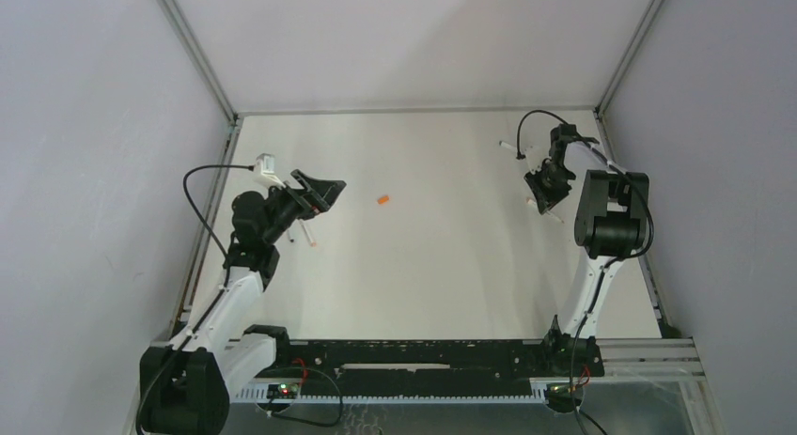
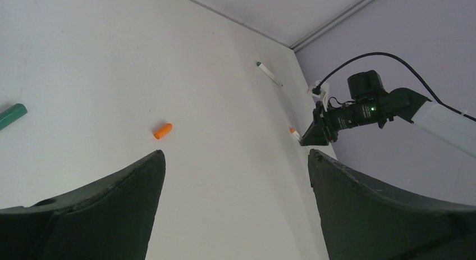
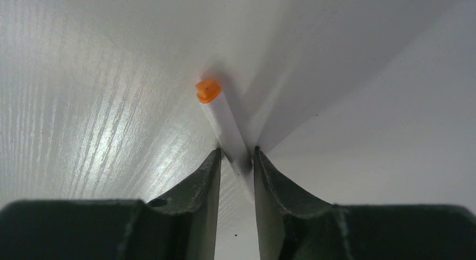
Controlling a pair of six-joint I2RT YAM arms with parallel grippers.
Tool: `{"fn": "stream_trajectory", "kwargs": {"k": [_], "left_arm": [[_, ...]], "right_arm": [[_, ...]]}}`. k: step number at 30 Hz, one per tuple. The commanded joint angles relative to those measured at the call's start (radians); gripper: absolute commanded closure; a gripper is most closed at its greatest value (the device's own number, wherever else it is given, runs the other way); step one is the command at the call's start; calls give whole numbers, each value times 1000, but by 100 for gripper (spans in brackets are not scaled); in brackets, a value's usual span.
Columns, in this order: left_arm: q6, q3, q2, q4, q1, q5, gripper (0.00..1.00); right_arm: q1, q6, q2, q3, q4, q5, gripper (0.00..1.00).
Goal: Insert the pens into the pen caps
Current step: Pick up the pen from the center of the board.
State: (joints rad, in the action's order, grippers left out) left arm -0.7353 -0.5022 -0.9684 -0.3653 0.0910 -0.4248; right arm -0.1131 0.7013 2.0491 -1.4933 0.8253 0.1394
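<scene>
A white pen point(image 3: 225, 121) with an orange end point(image 3: 207, 90) lies on the table, and my right gripper point(image 3: 236, 153) is closing on its barrel, one fingertip on each side. From above, that gripper point(image 1: 545, 196) points down at the right rear, with the pen's point(image 1: 557, 217) end poking out beneath. An orange pen cap point(image 1: 381, 200) lies alone mid-table. My left gripper point(image 1: 327, 187) hovers open to its left, holding nothing; in the left wrist view the cap point(image 2: 163, 131) lies ahead of the left finger point(image 2: 112, 204). Another pen point(image 1: 512, 148) rests at the back right.
A white pen point(image 1: 305, 236) lies under the left arm. A green-ended piece point(image 2: 12, 115) shows at the left edge of the left wrist view. Grey walls and metal rails point(image 1: 414, 110) bound the table on three sides.
</scene>
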Motion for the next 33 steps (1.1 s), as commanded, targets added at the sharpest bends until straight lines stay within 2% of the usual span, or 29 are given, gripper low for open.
{"fn": "stream_trajectory", "kwargs": {"k": [1,4,12,18,22,28,33], "left_arm": [[-12,-27,8,-36,11,-3,0],[-12,-31,9,-36,15,-3,0],[-12,-49,-8,-37,37,0,0],[-14,-61,-28,-51,59,0,0],[-18,-65,-44,-65,82,1,0],[-30,-66,-91,-132,146,-6,0],[-70,-72,-189,-245,228,-13,0]], "right_arm": [[18,-7,15,20,20,1,69],[39,-2,6,49,3,-9,71],[94,-17,-9,105,-23,-39,70],[109,-32,-12,101,9,0,97],[110,-62,-28,100,11,26,100],[108,-157,-92,65,31,168,100],[98,-296,-124,39,39,410,100]]}}
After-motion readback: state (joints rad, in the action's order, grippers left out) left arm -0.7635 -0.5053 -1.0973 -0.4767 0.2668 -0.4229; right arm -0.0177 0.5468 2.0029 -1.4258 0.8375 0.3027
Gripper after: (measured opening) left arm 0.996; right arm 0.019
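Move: The right hand's partly closed fingers already straddle the orange-ended pen, its middle about 1 cm right, level fore and aft, and 1 cm below; another white pen lies 18 cm ahead and 7 cm left. The orange cap is about 10 cm ahead, 10 cm right and 20 cm below the left hand, the green cap 10 cm ahead and 6 cm left; the orange-ended pen is some 54 cm right and 7 cm ahead. Right fingers pinch the pen, moving about 7 cm left; open left hand sweeps right towards the orange cap. ##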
